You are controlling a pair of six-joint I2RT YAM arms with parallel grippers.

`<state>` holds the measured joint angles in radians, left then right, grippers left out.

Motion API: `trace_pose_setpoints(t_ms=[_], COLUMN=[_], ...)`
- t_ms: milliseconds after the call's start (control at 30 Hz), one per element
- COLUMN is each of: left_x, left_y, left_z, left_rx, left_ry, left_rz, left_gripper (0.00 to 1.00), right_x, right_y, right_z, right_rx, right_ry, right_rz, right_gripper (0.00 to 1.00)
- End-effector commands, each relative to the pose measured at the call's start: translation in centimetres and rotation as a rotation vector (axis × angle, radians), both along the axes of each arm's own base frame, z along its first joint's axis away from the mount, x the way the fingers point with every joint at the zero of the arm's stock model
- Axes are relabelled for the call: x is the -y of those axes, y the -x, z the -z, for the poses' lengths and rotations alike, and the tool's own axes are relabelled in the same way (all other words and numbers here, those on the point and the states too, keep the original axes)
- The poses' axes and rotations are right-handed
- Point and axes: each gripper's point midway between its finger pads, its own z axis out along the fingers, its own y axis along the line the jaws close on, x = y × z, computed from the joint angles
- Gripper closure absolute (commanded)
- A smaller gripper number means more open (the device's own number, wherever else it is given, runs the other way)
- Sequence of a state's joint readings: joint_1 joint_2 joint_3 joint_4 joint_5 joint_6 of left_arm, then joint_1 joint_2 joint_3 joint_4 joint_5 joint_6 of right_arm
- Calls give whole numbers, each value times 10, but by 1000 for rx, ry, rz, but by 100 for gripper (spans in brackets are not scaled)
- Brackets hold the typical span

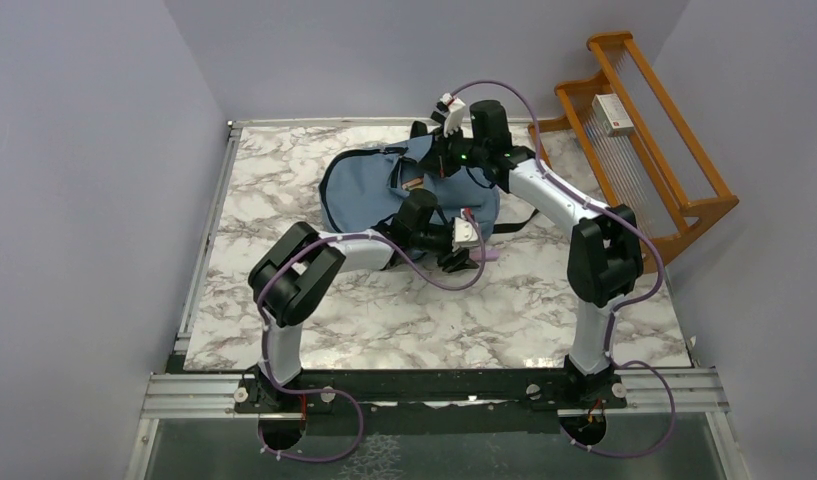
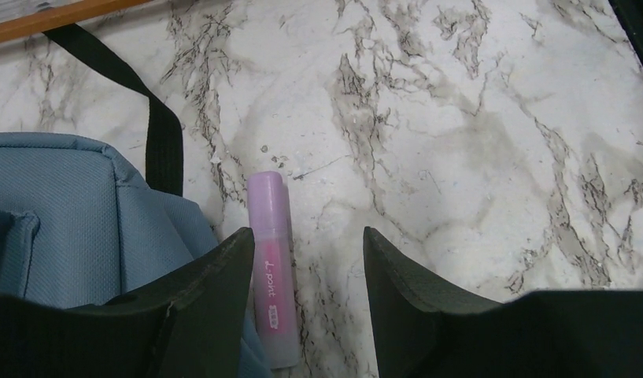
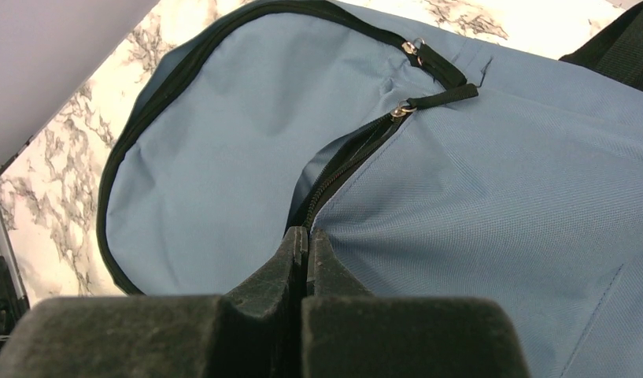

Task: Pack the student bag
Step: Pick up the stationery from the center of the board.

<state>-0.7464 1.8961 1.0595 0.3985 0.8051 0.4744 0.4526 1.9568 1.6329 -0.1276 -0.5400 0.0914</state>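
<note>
The student bag [image 1: 369, 190], slate-blue with dark zippers, lies at the back middle of the marble table [image 1: 404, 320]. My right gripper [image 3: 306, 236] is shut, its tips pinching the bag's fabric [image 3: 475, 197] at the edge of the open zipper [image 3: 345, 161]. A pink highlighter [image 2: 271, 276] lies flat on the table against the bag's side [image 2: 66, 213]. My left gripper [image 2: 306, 256] hangs open over it, the pen just inside the left finger [image 2: 216, 283] and untouched. From above, the highlighter [image 1: 490, 256] shows at the bag's right corner.
A black strap [image 2: 157, 118] trails from the bag across the table. A wooden rack [image 1: 674, 150] with a small white box [image 1: 614, 114] stands at the back right, on the table. Walls close in on the left and the back.
</note>
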Motion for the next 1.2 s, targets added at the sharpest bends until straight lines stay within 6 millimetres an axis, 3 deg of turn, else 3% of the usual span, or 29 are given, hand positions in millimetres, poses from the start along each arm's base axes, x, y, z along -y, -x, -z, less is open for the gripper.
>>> trace_pose_setpoints(t_ms=[0,400,933,1167], left_x=[12,14,10,9], left_y=[-3,-26,-49,-41], left_z=[2,40,71,81], left_rx=[16,-52,-80,-82], left_ry=[21,-113,-256,-323], left_rz=[73,-14,-141,-135], left_gripper=[46,46,46,46], right_x=[1,1,1,2], right_y=[11,13,15,16], right_z=[-19,-15,-12,-11], right_rx=[42,29,22,20], right_ry=[-5,-17,-17,-17], right_rz=[-21,-20,-20,-20], right_gripper=[100,99,99,100])
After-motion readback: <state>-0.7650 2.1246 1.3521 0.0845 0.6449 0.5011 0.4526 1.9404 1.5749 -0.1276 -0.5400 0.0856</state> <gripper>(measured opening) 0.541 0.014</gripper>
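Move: The pink marker lies on the table some 8 cm below the left hand, about 3 cm ahead and 2 cm to its right. The blue bag's middle is roughly 12 cm ahead and 12 cm to the left of that hand, its near edge against the marker; the black strap lies about 8 cm ahead and 9 cm to the right. From the right hand the marker is about 15 cm back, 9 cm right and 18 cm below. Down about 6 cm and forward about 4 towards the pink marker goes the left hand, with a small drift right, its half-open fingers tipping some 15 degrees further down and not yet on the marker. The right hand keeps its shut fingers on the bag's pocket edge and eases down about 1.5 cm with a little draw back. ##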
